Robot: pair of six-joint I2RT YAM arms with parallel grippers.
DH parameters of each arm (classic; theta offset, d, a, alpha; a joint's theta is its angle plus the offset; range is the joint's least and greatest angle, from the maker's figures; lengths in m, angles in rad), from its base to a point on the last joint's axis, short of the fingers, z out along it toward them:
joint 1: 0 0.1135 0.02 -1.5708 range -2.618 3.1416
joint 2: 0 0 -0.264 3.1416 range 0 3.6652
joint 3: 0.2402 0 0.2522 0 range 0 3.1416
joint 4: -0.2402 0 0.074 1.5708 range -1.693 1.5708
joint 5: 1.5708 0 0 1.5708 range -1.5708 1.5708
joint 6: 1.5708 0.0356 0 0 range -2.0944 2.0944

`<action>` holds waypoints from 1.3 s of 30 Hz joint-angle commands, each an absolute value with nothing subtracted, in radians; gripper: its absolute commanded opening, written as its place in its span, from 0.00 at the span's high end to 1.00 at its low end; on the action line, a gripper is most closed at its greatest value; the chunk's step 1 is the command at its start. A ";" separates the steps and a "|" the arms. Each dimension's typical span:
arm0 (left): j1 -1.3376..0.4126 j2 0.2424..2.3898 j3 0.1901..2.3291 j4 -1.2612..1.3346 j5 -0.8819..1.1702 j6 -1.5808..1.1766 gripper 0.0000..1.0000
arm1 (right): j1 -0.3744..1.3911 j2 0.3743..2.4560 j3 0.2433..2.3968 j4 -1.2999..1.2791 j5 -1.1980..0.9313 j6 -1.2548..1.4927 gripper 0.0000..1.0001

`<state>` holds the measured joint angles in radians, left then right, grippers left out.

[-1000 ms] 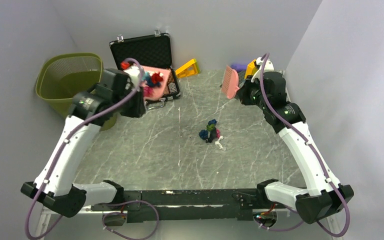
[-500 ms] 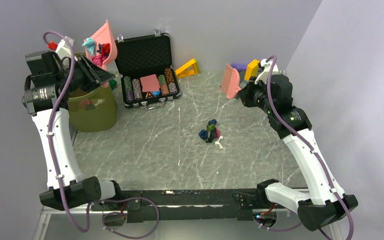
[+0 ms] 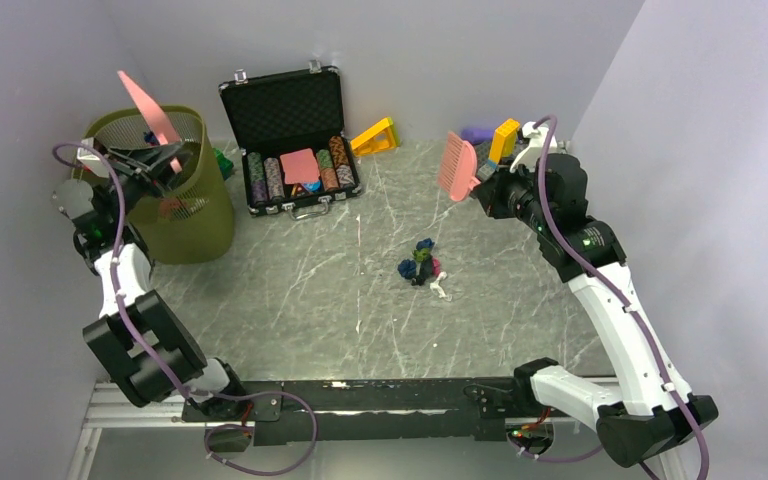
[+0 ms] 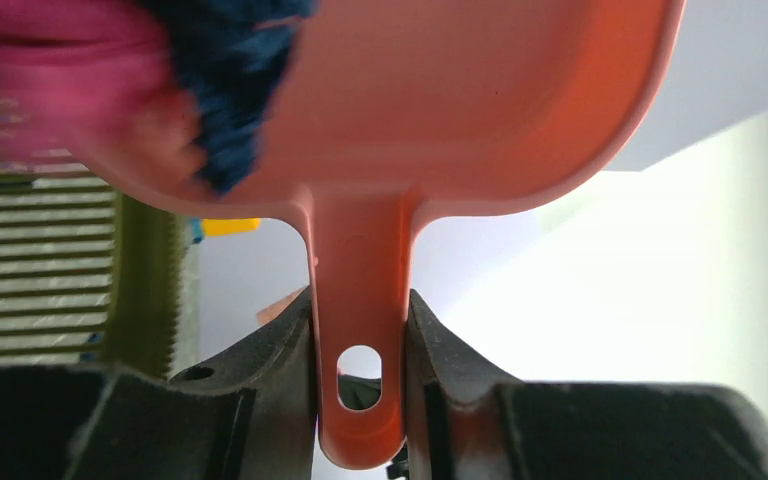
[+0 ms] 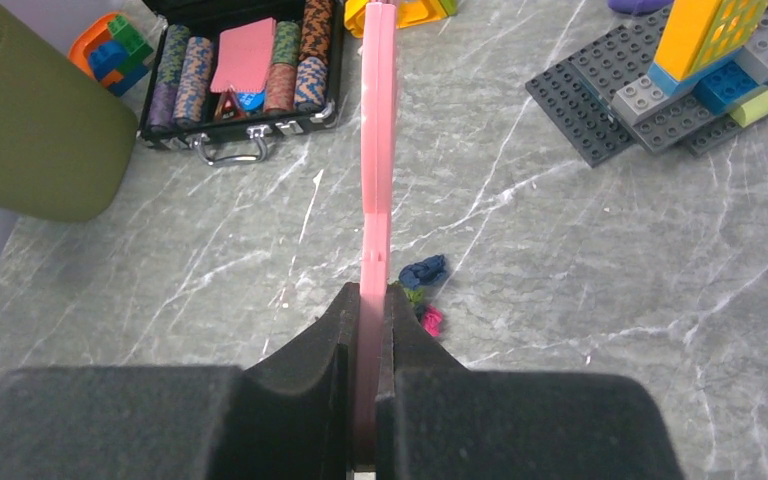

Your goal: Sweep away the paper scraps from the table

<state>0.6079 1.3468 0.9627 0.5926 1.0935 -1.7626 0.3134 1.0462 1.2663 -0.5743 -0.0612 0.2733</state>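
Note:
A small heap of paper scraps, dark blue, green, pink and white, lies on the table right of centre. My left gripper is shut on the handle of a pink dustpan, which is tipped steeply over the olive wastebasket. Pink and dark blue scraps slide blurred off the pan's side near its handle end. My right gripper is shut on a pink brush, held up above the table's back right. The heap shows just beyond the right gripper's fingers.
An open black case of poker chips stands at the back, with a yellow wedge beside it. A dark studded baseplate with building blocks lies at the back right. Coloured blocks sit by the wastebasket.
My left arm swung the dustpan from above the case leftward over the wastebasket and tipped it steeply. The right arm and the brush barely moved; the heap stayed put.

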 commanded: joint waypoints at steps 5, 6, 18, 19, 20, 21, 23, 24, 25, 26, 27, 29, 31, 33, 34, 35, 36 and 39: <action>0.621 1.367 0.932 1.261 1.045 -2.278 1.00 | 0.310 1.045 1.255 -0.502 -0.111 0.313 1.00; 0.621 1.367 0.930 1.264 1.044 -2.281 1.00 | 0.310 1.050 1.255 -0.501 -0.115 0.316 1.00; 0.536 1.251 0.996 0.861 1.107 -1.876 1.00 | 0.310 1.046 1.234 -0.523 -0.004 0.353 1.00; 0.497 1.225 1.030 0.690 1.109 -1.735 1.00 | 0.311 1.048 1.232 -0.527 -0.002 0.356 1.00; 0.456 1.200 1.088 0.509 1.099 -1.584 1.00 | 0.310 1.051 1.233 -0.536 -0.003 0.361 1.00; 0.411 1.179 1.139 0.303 1.076 -1.410 1.00 | 0.310 1.057 1.235 -0.552 0.009 0.370 1.00; 0.311 1.164 1.265 -0.055 0.965 -1.106 1.00 | 0.310 1.074 1.246 -0.600 0.052 0.405 1.00; 0.253 1.165 1.318 -0.199 0.912 -0.974 1.00 | 0.310 1.081 1.249 -0.635 0.087 0.430 1.00; 0.194 1.170 1.362 -0.298 0.857 -0.875 1.00 | 0.310 1.088 1.251 -0.668 0.122 0.456 1.00; 0.132 1.179 1.389 -0.380 0.813 -0.789 1.00 | 0.310 1.097 1.253 -0.703 0.149 0.461 1.00; 0.069 1.188 1.408 -0.443 0.772 -0.717 1.00 | 0.310 1.105 1.251 -0.733 0.165 0.452 1.00; -0.075 1.232 1.468 -0.633 0.634 -0.554 1.00 | 0.309 1.130 1.244 -0.801 0.202 0.426 1.00; -0.224 1.310 1.544 -0.860 0.439 -0.384 1.00 | 0.312 1.158 1.232 -0.852 0.249 0.396 1.00; -0.355 1.393 1.599 -0.993 0.275 -0.289 1.00 | 0.324 1.174 1.213 -0.869 0.279 0.379 1.00; -0.410 1.446 1.618 -1.050 0.208 -0.259 1.00 | 0.334 1.179 1.206 -0.868 0.279 0.374 1.00; -0.476 1.477 1.630 -1.088 0.136 -0.243 1.00 | 0.338 1.186 1.204 -0.869 0.274 0.371 1.00; -0.518 1.506 1.632 -1.112 0.076 -0.229 1.00 | 0.341 1.196 1.205 -0.876 0.267 0.369 1.00; -0.635 1.578 1.626 -1.157 -0.093 -0.194 1.00 | 0.358 1.237 1.212 -0.909 0.274 0.368 1.00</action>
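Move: The left gripper holds the dustpan over the green bin, whose middle is some 6 cm ahead, 9 cm left and 23 cm below; the remaining paper scraps lie about level with this hand, some 45 cm right and 35 cm below. The open chip case stands about 21 cm ahead and 16 cm right, 33 cm below. From the right gripper with the brush, the same scraps are about 6 cm ahead, 8 cm left and 32 cm down. Raise the left gripper about 5 cm, tipping the dustpan further to empty it over the bin, and pause briefly. Then swing it well over 25 cm right, away from the bin towards the remaining scraps, first rising a little, then dropping fast, rolling its left side up about 70 degrees and turning clockwise. Late on, lower the right gripper with the brush towards them, easing right and tipping down; keep both grips. ##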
